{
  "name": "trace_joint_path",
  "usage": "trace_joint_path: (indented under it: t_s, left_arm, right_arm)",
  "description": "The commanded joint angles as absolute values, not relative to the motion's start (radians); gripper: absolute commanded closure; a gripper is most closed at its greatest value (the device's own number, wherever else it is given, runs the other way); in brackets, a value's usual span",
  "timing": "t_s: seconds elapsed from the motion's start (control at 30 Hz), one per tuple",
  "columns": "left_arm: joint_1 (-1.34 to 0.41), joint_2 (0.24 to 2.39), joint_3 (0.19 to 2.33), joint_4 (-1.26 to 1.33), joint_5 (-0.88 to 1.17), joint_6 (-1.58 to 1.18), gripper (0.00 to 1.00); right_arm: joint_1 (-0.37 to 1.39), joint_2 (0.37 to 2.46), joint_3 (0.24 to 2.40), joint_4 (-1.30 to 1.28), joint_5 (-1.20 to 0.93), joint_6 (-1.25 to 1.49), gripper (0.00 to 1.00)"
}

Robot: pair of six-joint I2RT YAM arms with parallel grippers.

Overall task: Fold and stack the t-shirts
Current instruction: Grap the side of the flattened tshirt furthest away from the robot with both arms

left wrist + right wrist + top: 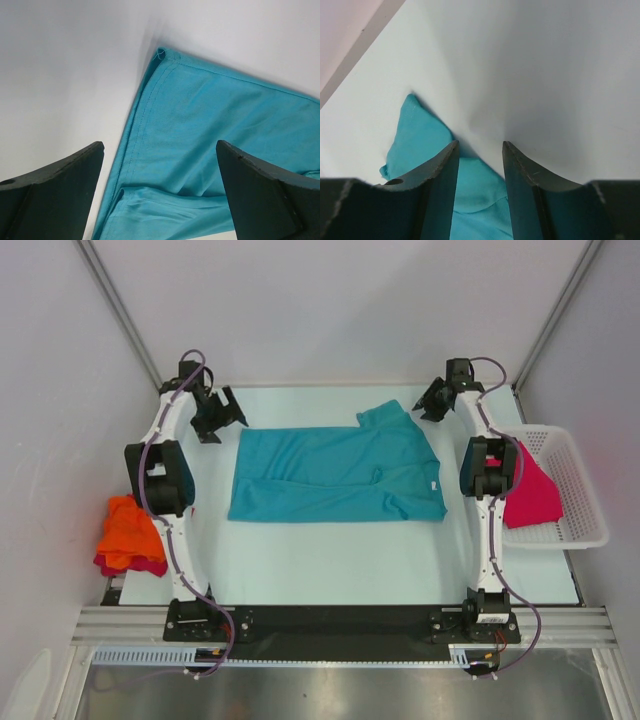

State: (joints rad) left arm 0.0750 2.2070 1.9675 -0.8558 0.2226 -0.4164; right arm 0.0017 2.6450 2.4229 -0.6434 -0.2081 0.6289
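Note:
A teal t-shirt [335, 475] lies flat in the middle of the table, partly folded, one sleeve sticking out toward the back right. My left gripper [222, 418] hangs open over the shirt's back-left corner. In the left wrist view its gripper [160, 147] stands wide apart above the hemmed corner of the teal shirt [200, 130], holding nothing. My right gripper [432, 402] hovers just to the right of the sleeve. In the right wrist view that gripper [480, 144] is partly open, with the teal sleeve [415, 135] below it and nothing pinched.
An orange t-shirt [128, 530] lies on a dark red one [145, 567] at the table's left edge. A magenta-pink t-shirt [532, 492] lies in the white lattice basket [580, 495] at the right edge. Grey walls close in the back and sides.

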Motion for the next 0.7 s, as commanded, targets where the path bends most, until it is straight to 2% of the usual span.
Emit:
trace_joint_path:
  t_s: [0.0, 0.4, 0.67]
  left_arm:
    - [0.064, 2.221, 2.002, -0.854, 0.213, -0.388, 0.01]
    - [0.060, 2.243, 2.003, -0.836, 0.189, -0.394, 0.01]
    - [0.048, 2.345, 2.080, -0.828, 0.225, -0.462, 0.01]
  right_arm:
    - [0.008, 2.686, 2.488, -0.631, -0.218, 0.638, 0.54]
    - [0.058, 2.758, 2.487, -0.558, -0.316, 0.696, 0.55]
    - [0.104, 2.761, 2.457, -0.542, -0.345, 0.699, 0.56]
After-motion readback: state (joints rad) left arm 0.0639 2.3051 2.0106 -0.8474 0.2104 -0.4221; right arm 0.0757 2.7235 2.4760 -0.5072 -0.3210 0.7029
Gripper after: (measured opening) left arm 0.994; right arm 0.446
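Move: The far right corner of the flattened teal t-shirt lies about 7 cm to the right hand's left and 4 cm ahead, some 3 cm lower. The back wall is roughly 11 cm straight ahead of that hand; the white basket is about 22 cm to its right and 21 cm back. From the left hand, the shirt's far left corner is some 6 cm ahead, 3 cm right and 7 cm below, with the orange t-shirt about 16 cm left and 24 cm back. Leftwards and almost level, just above the table, the right hand sweeps about 7 cm in over the teal shirt's far right corner, first easing 2 cm forward. Its wrist turns some 10 degrees, fingertips swinging left, the half-open fingers coming against the cloth edge. The wide-open left hand sinks about 3.5 cm towards its corner, mostly late, edging slightly forward. ##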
